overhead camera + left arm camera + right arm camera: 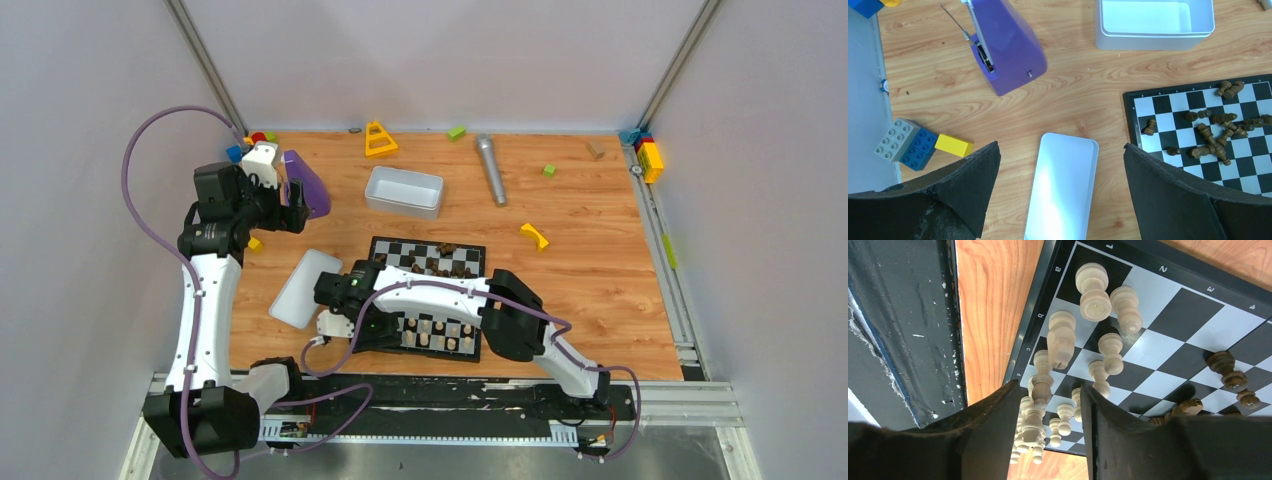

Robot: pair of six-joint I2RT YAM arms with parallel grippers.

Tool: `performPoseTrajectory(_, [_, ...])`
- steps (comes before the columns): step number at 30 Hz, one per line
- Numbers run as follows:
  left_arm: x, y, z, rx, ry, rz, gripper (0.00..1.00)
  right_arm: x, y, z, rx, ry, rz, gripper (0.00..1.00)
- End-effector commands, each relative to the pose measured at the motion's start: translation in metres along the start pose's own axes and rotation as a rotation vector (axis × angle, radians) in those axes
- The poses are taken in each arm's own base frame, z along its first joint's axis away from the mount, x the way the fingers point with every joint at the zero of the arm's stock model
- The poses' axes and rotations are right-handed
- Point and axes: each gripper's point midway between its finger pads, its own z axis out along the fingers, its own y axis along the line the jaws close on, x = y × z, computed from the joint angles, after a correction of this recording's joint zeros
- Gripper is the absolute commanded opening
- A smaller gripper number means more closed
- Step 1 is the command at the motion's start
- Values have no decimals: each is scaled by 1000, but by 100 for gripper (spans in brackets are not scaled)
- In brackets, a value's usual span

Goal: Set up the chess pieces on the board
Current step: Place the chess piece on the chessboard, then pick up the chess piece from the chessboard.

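The board lies in the middle of the table. Pale chess pieces stand in its two near rows. Dark chess pieces lie tumbled in a heap on its far rows, and the left wrist view shows this heap too. My right gripper hangs over the board's near left corner. In its wrist view the right gripper is open, with upright pale pieces in the gap and none clamped. My left gripper is wide open and empty, beside the purple object.
A white tray stands behind the board. The white lid lies left of it. A purple object and toy blocks sit far left. A grey cylinder and a yellow block lie at the back right.
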Motion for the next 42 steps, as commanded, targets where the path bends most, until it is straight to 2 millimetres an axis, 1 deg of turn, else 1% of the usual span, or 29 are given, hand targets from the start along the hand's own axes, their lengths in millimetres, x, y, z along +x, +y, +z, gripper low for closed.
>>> performPoseTrajectory(1, [-5,-1,-6,3,-32,15,100,-14,-6,-17,50,-65,17,51])
performPoseTrajectory(5, [-5,0,-6,-2,-29,19,100,-22,-12,-36,79,-127,36,60])
performPoseTrajectory(7, [-6,2,-6,-8,-32,28,100,-27,-14,-49,85,-176,52,61])
performPoseTrajectory(10, [-7,4,-6,-19,-34,41,100,-33,-22,-75,99,-266,92,62])
performPoseTrajectory(13, [-7,4,-4,-18,-32,44,100,-33,-33,-101,124,-358,127,62])
performPoseTrajectory(17, [-9,7,-2,-23,-33,43,100,-24,-52,-133,176,-463,182,65])
performPoseTrajectory(18, [-10,6,-1,-16,-37,45,100,-20,-57,-142,194,-490,199,65])
performPoseTrajectory(22, [-11,0,2,22,-60,63,100,1,-80,-167,235,-580,274,66])
performPoseTrajectory(28, [-17,-18,7,137,-108,85,100,39,-110,-195,318,-703,376,71])
performPoseTrajectory(29, [-16,-21,9,157,-111,86,100,49,-117,-201,338,-723,402,71])
performPoseTrajectory(31, [-17,-25,11,181,-125,88,100,63,-128,-213,373,-768,436,73])
performPoseTrajectory(36, [-18,-23,17,181,-139,67,100,99,-151,-246,455,-887,497,78])
performPoseTrajectory(39, [-19,-13,19,120,-130,34,100,120,-164,-260,475,-952,540,79])
performPoseTrajectory(42, [-20,-9,21,101,-119,33,100,141,-177,-270,471,-1016,598,82])
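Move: The white bishop stands on its back-row square right between the right hand's parted fingertips, its middle about 2 cm below the hand point. The white knight is some 3 cm to its left, level with it, and a white pawn some 3 cm ahead of the bishop. The heap of brown pieces lies about 11 cm ahead of the right hand and 5 cm to its right. From the left hand the bishop is roughly 18 cm back, 21 cm to the right and 21 cm below. The white bishop is left standing as the right hand's already loosened fingers open further around it and draw off, at first nearly straight up, then up and forward over the brown pieces and to the right, ending about 20 cm higher, 20 cm farther out and 10 cm right. On the way the hand swings by some 50 degrees so the fingers point leftward and down, and turns clockwise. The left hand, open and empty, drifts slightly right. ##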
